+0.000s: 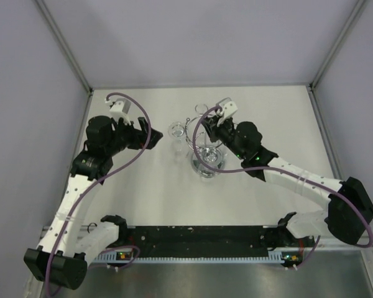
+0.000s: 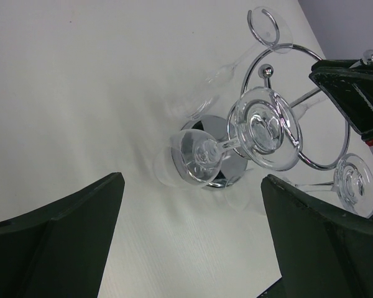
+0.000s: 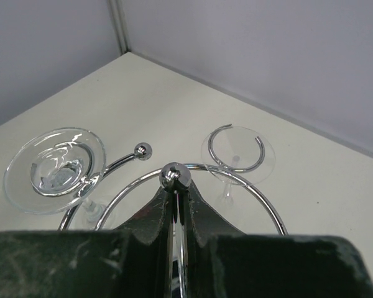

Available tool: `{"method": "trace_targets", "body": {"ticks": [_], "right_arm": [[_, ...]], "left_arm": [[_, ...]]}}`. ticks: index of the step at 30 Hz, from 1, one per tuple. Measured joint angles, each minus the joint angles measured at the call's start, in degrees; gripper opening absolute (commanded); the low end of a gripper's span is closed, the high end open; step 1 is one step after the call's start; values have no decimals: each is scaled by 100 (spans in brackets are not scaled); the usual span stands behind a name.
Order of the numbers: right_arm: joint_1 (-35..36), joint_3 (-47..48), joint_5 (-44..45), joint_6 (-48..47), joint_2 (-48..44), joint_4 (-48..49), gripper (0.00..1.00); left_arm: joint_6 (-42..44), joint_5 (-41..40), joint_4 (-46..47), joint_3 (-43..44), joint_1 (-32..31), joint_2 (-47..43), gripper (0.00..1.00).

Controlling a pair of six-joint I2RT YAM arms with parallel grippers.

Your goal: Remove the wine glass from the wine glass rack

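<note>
The chrome wine glass rack (image 1: 206, 160) stands mid-table, its hoop (image 2: 311, 164) and small rings holding upside-down glasses. The nearest wine glass (image 2: 261, 129) hangs by its foot in a ring, bowl (image 2: 196, 158) pointing down; it is also in the top view (image 1: 176, 131) and the right wrist view (image 3: 55, 161). My left gripper (image 2: 193, 248) is open just left of that glass (image 1: 156, 135), apart from it, with nothing between its fingers. My right gripper (image 3: 177, 198) is shut on the rack's central post just under its ball top (image 3: 174, 176).
Two more glasses hang on the rack, one at the far ring (image 3: 237, 152) and one at the right (image 2: 354, 180). A free arm ends in a small ball (image 3: 142, 150). Walls enclose the table on three sides (image 1: 74, 68).
</note>
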Motion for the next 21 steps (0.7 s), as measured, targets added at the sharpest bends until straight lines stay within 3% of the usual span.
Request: {"method": "trace_targets", "body": {"ticks": [9,13,17,21], "right_arm": [[-72,114,-70,101,168,70,0],[-72,155,-68,107,168,-13,15],[-74,260,-63,232,155,-109,40],[-92,271,-7,299,55,-103,51]], "left_arm": [[24,2,31,-109,0,0,98],[44,2,31,-138,0,0,98],[81,0,31,-146,0,0,98],[109,0,31,-146,0,0,98]]}}
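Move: The right hand's shut tips already pinch the rack's centre post, with the ball knob about 1 cm above the hand point. From this hand, the left wine glass hangs some 10 cm left and 2 cm back, the far glass 9 cm ahead and 2 cm left, the near glass 9 cm back and 2 cm right, all with middles about 11 cm lower. The open left hand has the left glass about 10 cm to its right, 2 cm ahead and 11 cm below. Still pinching the post under the ball knob, the right hand finishes its drag, under 1 cm forward, and holds there. Then its fingers part to a little under half open, letting go of the post, as it rises about 1.5 cm with hardly any turn. The wide-open left hand sinks about 1 cm beside the left glass, without touching it. ##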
